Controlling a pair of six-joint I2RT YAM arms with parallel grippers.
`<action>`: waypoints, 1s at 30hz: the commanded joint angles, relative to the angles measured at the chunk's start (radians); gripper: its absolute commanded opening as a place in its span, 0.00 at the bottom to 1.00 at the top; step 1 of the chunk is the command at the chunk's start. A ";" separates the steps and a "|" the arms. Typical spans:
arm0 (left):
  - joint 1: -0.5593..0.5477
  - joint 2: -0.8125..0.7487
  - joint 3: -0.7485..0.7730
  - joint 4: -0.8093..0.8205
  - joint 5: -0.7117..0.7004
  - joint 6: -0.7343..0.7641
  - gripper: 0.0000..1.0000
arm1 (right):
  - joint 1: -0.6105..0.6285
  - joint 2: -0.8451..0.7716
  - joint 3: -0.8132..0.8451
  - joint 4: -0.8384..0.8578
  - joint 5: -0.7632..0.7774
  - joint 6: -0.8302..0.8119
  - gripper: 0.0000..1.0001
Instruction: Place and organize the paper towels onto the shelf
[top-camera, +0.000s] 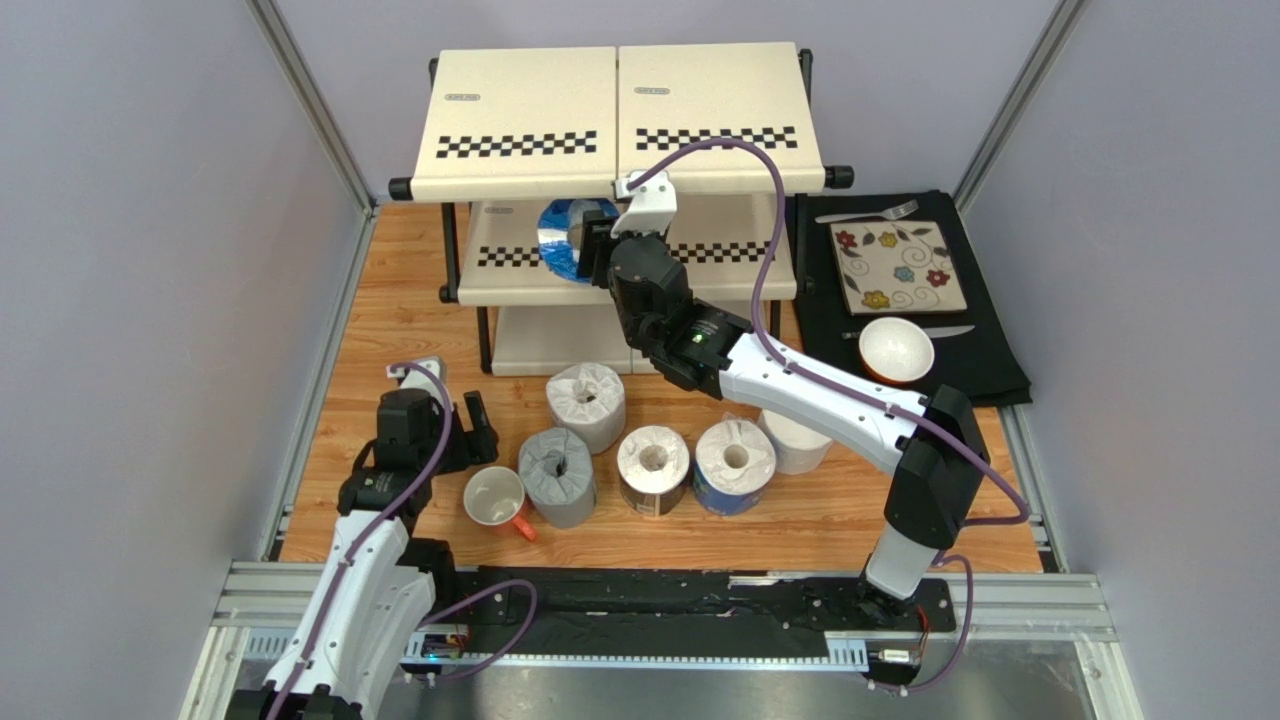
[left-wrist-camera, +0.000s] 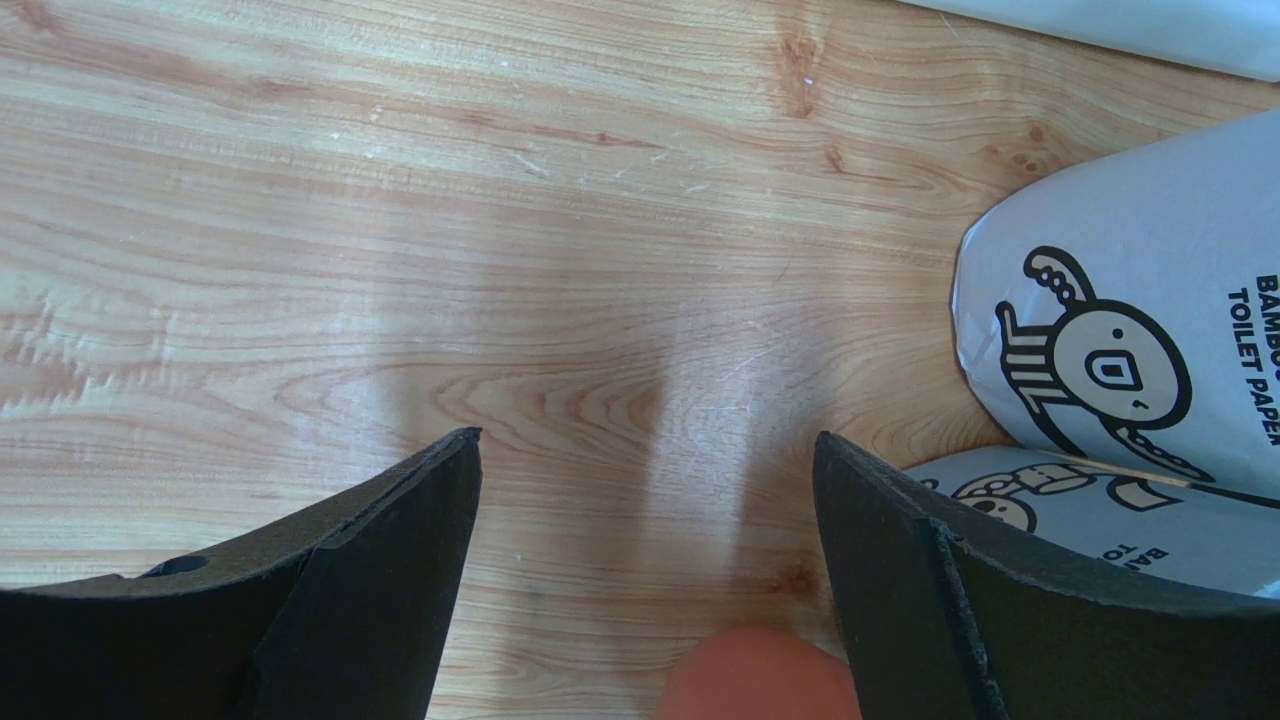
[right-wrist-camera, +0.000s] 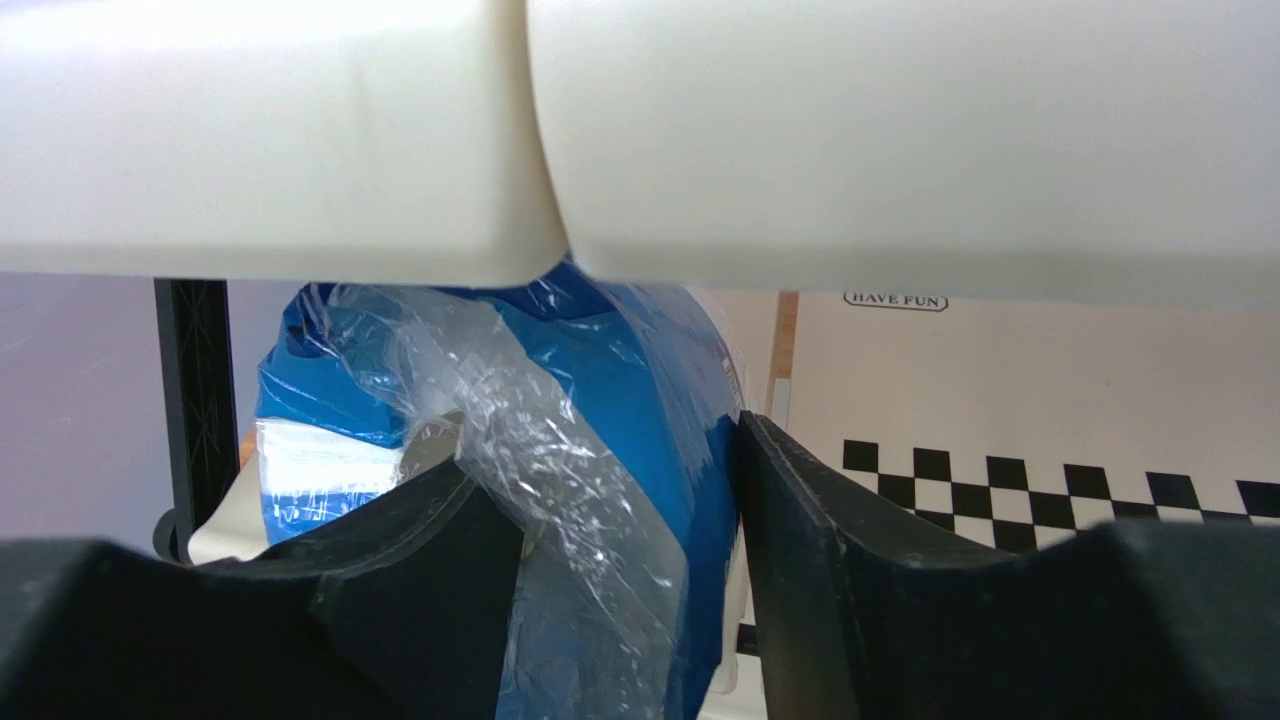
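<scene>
The shelf (top-camera: 616, 113) stands at the back of the table. My right gripper (top-camera: 598, 248) is opening around a blue-wrapped paper towel roll (top-camera: 565, 237) at the left of the shelf's middle tier. In the right wrist view the blue roll (right-wrist-camera: 631, 375) sits between my fingers, under the top panel (right-wrist-camera: 751, 135). Several rolls stand upright on the table: a pale one (top-camera: 586, 402), a grey one (top-camera: 558, 473), a dark-wrapped one (top-camera: 654, 468), a blue-printed one (top-camera: 735, 462) and a white one (top-camera: 796, 443), partly hidden by my right arm. My left gripper (top-camera: 469, 428) is open and empty just above the wood (left-wrist-camera: 646, 443), left of the grey roll (left-wrist-camera: 1127, 360).
A white mug with an orange handle (top-camera: 496, 495) stands just in front of my left gripper; its handle shows in the left wrist view (left-wrist-camera: 759, 675). A black mat (top-camera: 902, 300) with a floral tile, cutlery and a bowl (top-camera: 896, 348) lies right of the shelf.
</scene>
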 joint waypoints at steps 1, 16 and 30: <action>-0.006 0.001 -0.004 0.004 0.011 0.022 0.89 | 0.003 -0.016 0.040 0.108 0.009 -0.024 0.59; -0.012 0.002 -0.006 0.004 0.007 0.022 0.89 | 0.003 -0.032 0.028 0.139 -0.011 -0.056 0.71; -0.023 0.001 -0.004 -0.002 -0.007 0.019 0.90 | 0.020 -0.417 -0.299 -0.233 -0.052 0.105 0.78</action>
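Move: The right hand still has the blue roll between its fingers over the left board of the middle shelf, with the roll's middle about 3 cm ahead, 3 cm left and 3 cm below. The middle shelf's centre lies some 8 cm ahead, 4 cm right and 8 cm below. The white roll on the table is about 10 cm back, 2 cm left and 28 cm down. From the left hand, the blue roll is roughly 18 cm ahead, 20 cm right and 24 cm above. The right fingers let go of the blue roll's wall, opening from about half to three quarters while the hand eases up some 2 cm and tips up slightly. Once clear, the hand draws away from the roll with growing speed, about 5 cm back and 5 cm to the right, out towards the shelf's front edge, with the fingers open. ##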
